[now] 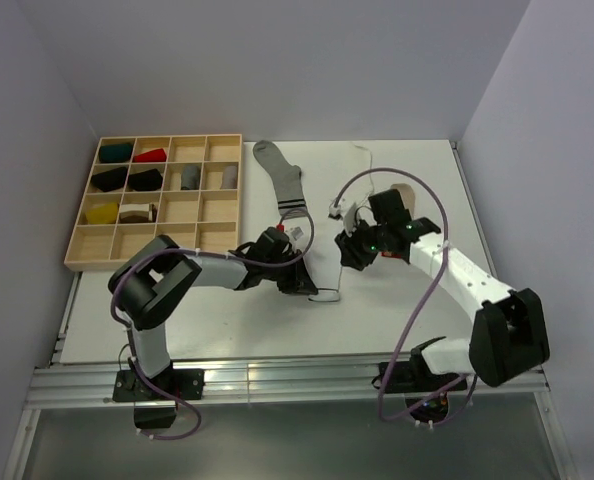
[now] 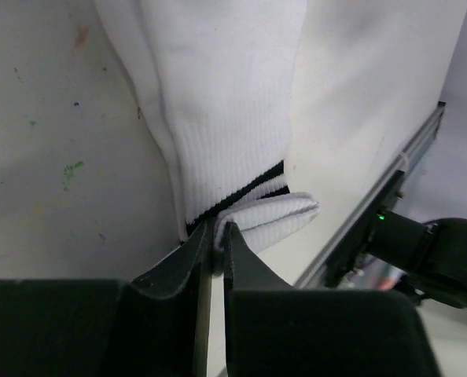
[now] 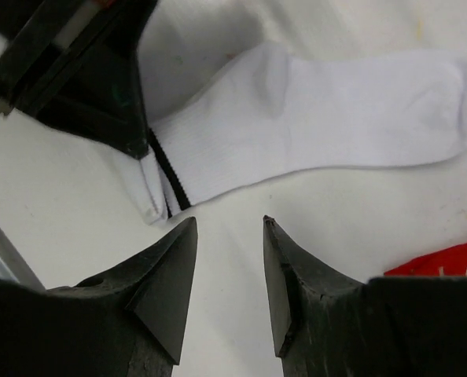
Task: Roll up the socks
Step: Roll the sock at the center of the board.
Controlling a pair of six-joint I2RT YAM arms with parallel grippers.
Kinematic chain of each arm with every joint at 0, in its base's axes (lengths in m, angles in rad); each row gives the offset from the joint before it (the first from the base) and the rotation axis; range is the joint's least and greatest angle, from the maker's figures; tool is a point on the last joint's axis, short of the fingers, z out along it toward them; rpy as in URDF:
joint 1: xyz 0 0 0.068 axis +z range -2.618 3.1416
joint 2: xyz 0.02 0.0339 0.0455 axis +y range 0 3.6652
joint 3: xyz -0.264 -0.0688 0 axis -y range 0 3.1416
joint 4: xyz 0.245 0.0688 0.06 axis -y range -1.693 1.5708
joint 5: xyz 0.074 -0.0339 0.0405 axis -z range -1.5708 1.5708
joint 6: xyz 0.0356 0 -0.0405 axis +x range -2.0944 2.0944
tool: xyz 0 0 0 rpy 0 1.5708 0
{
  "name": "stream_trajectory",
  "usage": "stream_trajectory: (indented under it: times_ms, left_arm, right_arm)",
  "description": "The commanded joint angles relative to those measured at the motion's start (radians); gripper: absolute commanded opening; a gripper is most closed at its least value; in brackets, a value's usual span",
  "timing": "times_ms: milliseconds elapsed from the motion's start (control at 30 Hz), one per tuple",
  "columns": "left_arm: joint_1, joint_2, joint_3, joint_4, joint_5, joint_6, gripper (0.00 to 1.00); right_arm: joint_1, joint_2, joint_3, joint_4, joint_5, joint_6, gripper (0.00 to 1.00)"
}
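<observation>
A long white sock (image 2: 226,118) with black stripes at its cuff lies flat on the white table. My left gripper (image 2: 216,228) is shut on the folded cuff edge, low at the table's middle (image 1: 312,288). In the right wrist view the same white sock (image 3: 320,110) stretches to the right. My right gripper (image 3: 229,224) hovers open just beside the cuff with nothing between its fingers; it sits right of the left one (image 1: 349,252). A beige sock (image 1: 404,192) pokes out behind the right arm. Its red patterned end (image 3: 446,259) shows at the right wrist view's lower right.
A grey sock (image 1: 282,185) with dark stripes lies at the back middle of the table. A wooden compartment tray (image 1: 217,175) holding several rolled socks stands at the back left. The table's metal front rail (image 1: 277,375) runs in front of the left gripper.
</observation>
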Motion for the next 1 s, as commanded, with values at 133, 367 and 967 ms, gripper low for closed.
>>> stream_trajectory:
  times_ms: [133,367,967]
  left_arm:
    - [0.025,0.089,0.032,-0.195,0.169,-0.1,0.0]
    - [0.045,0.115,0.04,-0.211,0.199,-0.122,0.0]
    - [0.048,0.137,0.069,-0.224,0.222,-0.125,0.0]
  right_arm:
    - [0.218,-0.212,-0.28,0.239,0.123,-0.162,0.47]
    - [0.319,-0.244,-0.349,0.277,0.168,-0.233,0.48]
    - [0.535,-0.147,-0.446,0.373,0.304,-0.259,0.44]
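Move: The white sock's folded, striped cuff lies about 9 cm back from the open right hand, 6 cm to its left and 10 cm below. From that hand, the reindeer sock is some 10 cm ahead and 12 cm right, and the other white sock about 19 cm straight ahead, both near table height. The left hand already pinches the cuff, whose middle lies about 3 cm to its right, 1 cm back and 1 cm lower. Open right hand sweeps 10 cm back, down and leftward to the cuff; left hand tips, still pinching it. ##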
